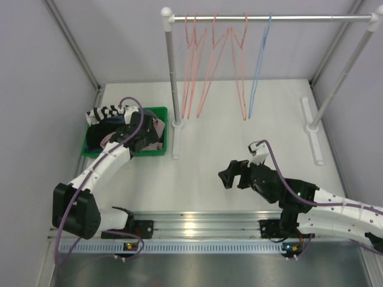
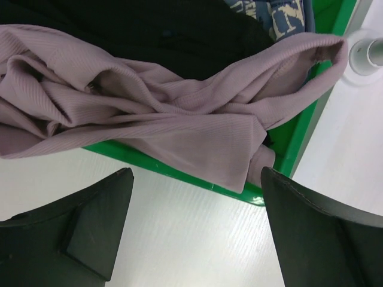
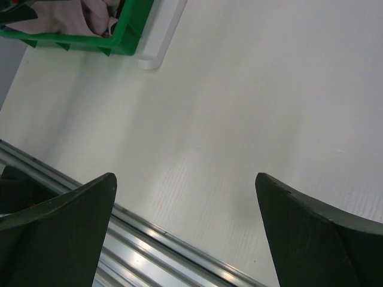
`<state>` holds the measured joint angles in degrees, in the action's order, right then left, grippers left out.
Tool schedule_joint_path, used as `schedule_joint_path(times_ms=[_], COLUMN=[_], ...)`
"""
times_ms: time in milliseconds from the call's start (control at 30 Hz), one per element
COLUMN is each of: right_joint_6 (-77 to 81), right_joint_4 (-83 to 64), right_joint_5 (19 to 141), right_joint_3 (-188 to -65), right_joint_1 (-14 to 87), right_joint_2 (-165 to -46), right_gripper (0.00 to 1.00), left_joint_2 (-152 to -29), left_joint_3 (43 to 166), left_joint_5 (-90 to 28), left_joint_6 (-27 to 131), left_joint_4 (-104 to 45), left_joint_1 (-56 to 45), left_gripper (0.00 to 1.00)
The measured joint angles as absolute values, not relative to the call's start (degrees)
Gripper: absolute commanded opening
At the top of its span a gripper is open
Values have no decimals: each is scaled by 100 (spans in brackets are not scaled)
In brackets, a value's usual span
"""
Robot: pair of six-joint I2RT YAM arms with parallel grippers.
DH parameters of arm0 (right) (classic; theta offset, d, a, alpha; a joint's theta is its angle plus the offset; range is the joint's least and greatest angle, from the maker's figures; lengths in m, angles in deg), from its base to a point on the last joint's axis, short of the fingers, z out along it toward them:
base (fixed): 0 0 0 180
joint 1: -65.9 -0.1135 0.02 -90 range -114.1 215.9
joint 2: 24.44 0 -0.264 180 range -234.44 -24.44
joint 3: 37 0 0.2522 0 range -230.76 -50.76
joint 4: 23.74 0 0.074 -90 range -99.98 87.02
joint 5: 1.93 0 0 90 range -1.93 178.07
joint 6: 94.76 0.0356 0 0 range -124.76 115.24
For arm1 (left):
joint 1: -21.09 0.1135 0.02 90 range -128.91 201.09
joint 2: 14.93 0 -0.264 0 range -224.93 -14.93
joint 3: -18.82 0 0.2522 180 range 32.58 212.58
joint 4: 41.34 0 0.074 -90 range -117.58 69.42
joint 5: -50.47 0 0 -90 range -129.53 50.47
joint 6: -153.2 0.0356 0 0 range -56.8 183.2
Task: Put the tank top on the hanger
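Observation:
The mauve tank top [image 2: 179, 119] lies crumpled in the green bin [image 2: 197, 182], part of it draped over the near rim; it also shows in the top view [image 1: 157, 130]. My left gripper [image 2: 197, 179] is open and empty, hovering just above the bin's near rim [image 1: 134, 140]. The light-blue wire hanger [image 1: 258, 66] hangs on the rail at the back. My right gripper [image 1: 230, 173] is open and empty over the bare table mid-right, shown open in its wrist view [image 3: 185, 185].
Dark clothes [image 2: 149, 30] and a striped garment [image 1: 103, 112] share the green bin. Pink wire hangers [image 1: 209, 63] hang left of the blue one on the white rail [image 1: 269, 18]. Rack posts and feet [image 1: 176, 128] [image 1: 311, 128] stand on the table.

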<state>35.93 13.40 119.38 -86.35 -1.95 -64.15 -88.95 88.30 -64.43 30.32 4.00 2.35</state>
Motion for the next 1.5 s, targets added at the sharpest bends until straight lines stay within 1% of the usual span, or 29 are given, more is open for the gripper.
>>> schedule_joint_path(times_ms=[133,167,233,267,300,333,367,433,467,533,667,800,1100,1300,1500], right_joint_6=[3595,3595,3597,3595,3597,3595,3597,3597,3597,3606,3637,3632,3543,3433,3366], right_joint_4=[1335,1327,1318,1318,1318,1316,1316,1313,1311,1309,1296,1252,1237,1233,1228], right_joint_5=[11828,11809,11785,11771,11769,11767,11765,11758,11750,11741,11730,11728,11739,11754,11782], right_joint_3=[-8633,-8633,-8633,-8633,-8633,-8633,-8633,-8633,-8633,-8633,-8633,-8633,-8810,-9096,-9234], right_joint_1=[-195,-195,-195,-195,-197,-195,-195,-195,-195,-197,-195,-197,-197,-197,-197], right_joint_2=[-6415,-6415,-6415,-6415,-6415,-6415,-6415,-6417,-6421,-6428,-6430,-6472,-6714,-6789,-6802], right_gripper=[99,100,100,100,100,100,100,100,100,100,100,100,100,100,100], left_joint_2=[-9105,-9175,-9271,-9293,-9315,-9334,-9350,-9376,-9389,-9398,-9341,-9076,-8047,-7662,-7358], left_joint_3=[8764,8719,8581,8511,8445,8393,8362,8345,8345,8345,8351,8622,10336,11160,11630], left_joint_5=[-6426,-6424,-6406,-6384,-6354,-6325,-6297,-6271,-6247,-6223,-6140,-6033,-5497,-4822,-3565], left_joint_6=[3003,3001,2964,2960,2929,2929,2927,2927,2951,3003,3172,3377,3908,4009,4081], left_joint_4=[96,17,-105,-151,-180,-204,-217,-256,-300,-354,-333,59,1005,1438,1726], left_joint_1=[318,338,373,392,423,454,473,495,502,500,510,513,526,526,519], left_gripper=[87,81,73,62,56,49,36,22,9,0,0,0,0,0,0])
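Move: The pink tank top lies bunched across the front right of the green bin, its middle about 5 cm below the left gripper, some 2 cm ahead and 3 cm to the left. The black garment is roughly 14 cm left and 4 cm ahead of this gripper; the rack post's foot is about 11 cm right and 5 cm ahead, on the table. From the right gripper, the tank top lies some 36 cm left, 19 cm ahead and 10 cm lower. Sink the open left gripper about 4 cm into the pink tank top and shut the fingers on a fold of it. Then keep the pinch and lift fast, nearly 30 cm up out of the bin, drawing a little back and left near the top while the fingers tip upward and swing clockwise. Raise the open, empty right gripper about 3 cm. ##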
